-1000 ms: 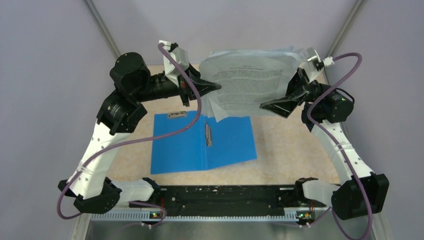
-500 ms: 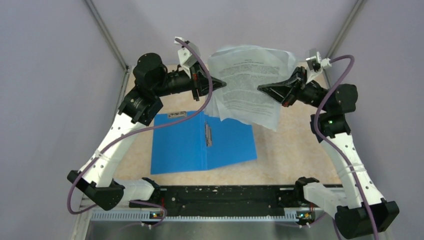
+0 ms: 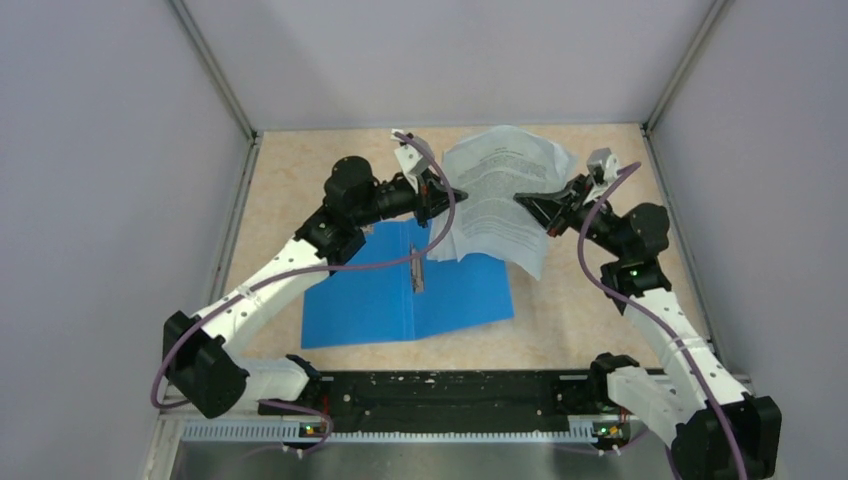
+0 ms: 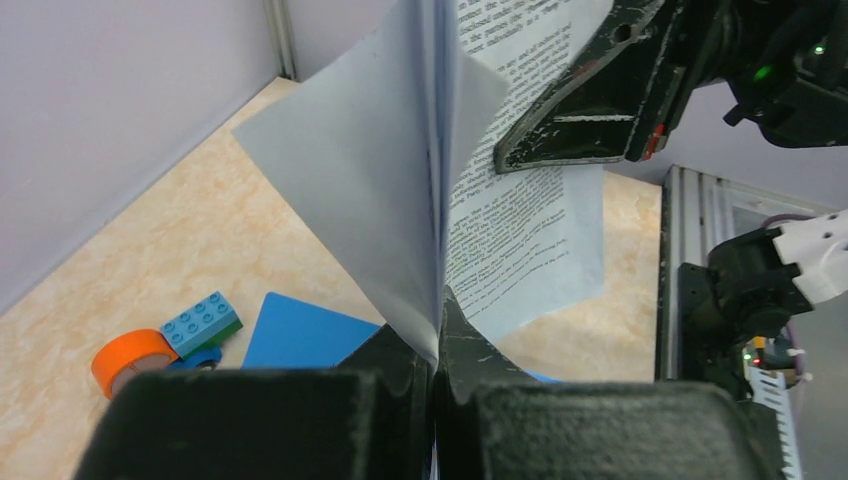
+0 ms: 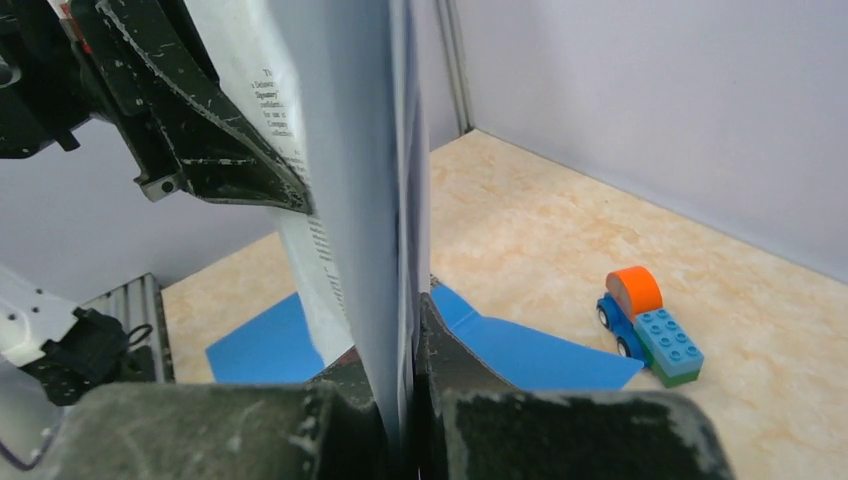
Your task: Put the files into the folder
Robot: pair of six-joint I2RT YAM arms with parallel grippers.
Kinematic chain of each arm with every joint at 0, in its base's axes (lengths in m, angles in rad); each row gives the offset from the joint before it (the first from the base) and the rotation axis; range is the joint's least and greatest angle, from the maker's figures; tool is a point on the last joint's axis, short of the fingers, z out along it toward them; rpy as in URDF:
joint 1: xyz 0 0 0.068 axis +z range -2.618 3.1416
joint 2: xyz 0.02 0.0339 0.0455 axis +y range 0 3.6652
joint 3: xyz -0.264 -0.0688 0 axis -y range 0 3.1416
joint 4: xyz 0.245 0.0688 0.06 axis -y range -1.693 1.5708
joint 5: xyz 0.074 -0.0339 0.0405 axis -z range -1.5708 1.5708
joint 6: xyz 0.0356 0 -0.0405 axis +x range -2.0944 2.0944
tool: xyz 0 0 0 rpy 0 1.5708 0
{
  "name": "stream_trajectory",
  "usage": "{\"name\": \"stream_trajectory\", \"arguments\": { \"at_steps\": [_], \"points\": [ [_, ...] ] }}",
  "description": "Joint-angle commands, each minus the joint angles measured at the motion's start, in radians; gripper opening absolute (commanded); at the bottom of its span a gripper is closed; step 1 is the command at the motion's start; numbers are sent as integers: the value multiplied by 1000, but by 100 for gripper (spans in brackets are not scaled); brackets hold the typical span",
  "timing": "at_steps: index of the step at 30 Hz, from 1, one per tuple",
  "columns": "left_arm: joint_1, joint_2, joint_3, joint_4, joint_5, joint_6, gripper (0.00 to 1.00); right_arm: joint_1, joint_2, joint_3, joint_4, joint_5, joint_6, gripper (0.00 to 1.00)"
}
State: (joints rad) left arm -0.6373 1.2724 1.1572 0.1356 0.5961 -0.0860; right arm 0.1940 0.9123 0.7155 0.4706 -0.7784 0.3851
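Observation:
The files (image 3: 497, 192), white sheets of dense black print, hang bowed in the air between both grippers at the back of the table. My left gripper (image 3: 450, 194) is shut on their left edge, and the sheets rise from its closed jaws (image 4: 437, 340). My right gripper (image 3: 524, 201) is shut on the right edge, with paper (image 5: 350, 150) pinched between its fingers (image 5: 410, 335). The folder (image 3: 380, 292), bright blue, lies open and flat below and nearer me, its metal clip (image 3: 417, 270) at the spine. In the top view the files' lower edge overlaps the folder's far right corner.
A small blue-and-orange toy truck (image 5: 648, 322) with a block beside it stands on the table beyond the folder (image 5: 530, 352); it also shows in the left wrist view as the truck (image 4: 165, 345). Grey walls close in the table. A black rail (image 3: 450, 395) runs along the near edge.
Both arms have come down and towards me with the files. The right gripper, open beside the sheets a second ago, has shut on their right edge.

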Motion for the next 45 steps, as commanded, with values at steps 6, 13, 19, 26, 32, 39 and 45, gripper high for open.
{"name": "stream_trajectory", "arguments": {
  "at_steps": [6,13,19,26,32,39,45],
  "points": [
    [-16,123,-193,474,-68,28,0,8,28,-249,496,84,-63,0],
    [-32,215,-282,651,-108,10,8,8,57,-316,556,110,-93,0],
    [-36,237,-341,716,-116,11,22,9,78,-405,656,128,-72,5],
    [-36,237,-361,686,-99,32,34,8,89,-473,709,145,-60,17],
    [-36,237,-345,639,-77,51,42,7,55,-518,684,175,-75,34],
    [-36,278,-282,596,-25,34,44,8,21,-556,637,249,-106,43],
    [-35,319,-181,526,38,42,48,7,25,-568,660,348,-108,57]
  ]
}}
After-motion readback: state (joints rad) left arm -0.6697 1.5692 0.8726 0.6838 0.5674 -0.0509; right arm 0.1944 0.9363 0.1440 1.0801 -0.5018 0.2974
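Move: Both hands hold the upright files by their sides. The folder's open right half is centred roughly 5 cm ahead, 1 cm to the right and 35 cm below the left hand. The folder rings are about 5 cm ahead and 9 cm to its left, the toy truck some 24 cm ahead and 2 cm right. From the right hand, that folder half is about 6 cm ahead and 9 cm to the left. The closed fingers of both hands loosen on the files and open to about half, leaving the sheets loose between them, as both hands sink some 13 cm towards the folder's right half. Both also ease about 4 cm to the right, the left hand going 4 cm forward early on; the right turns roughly 15 degrees clockwise. ##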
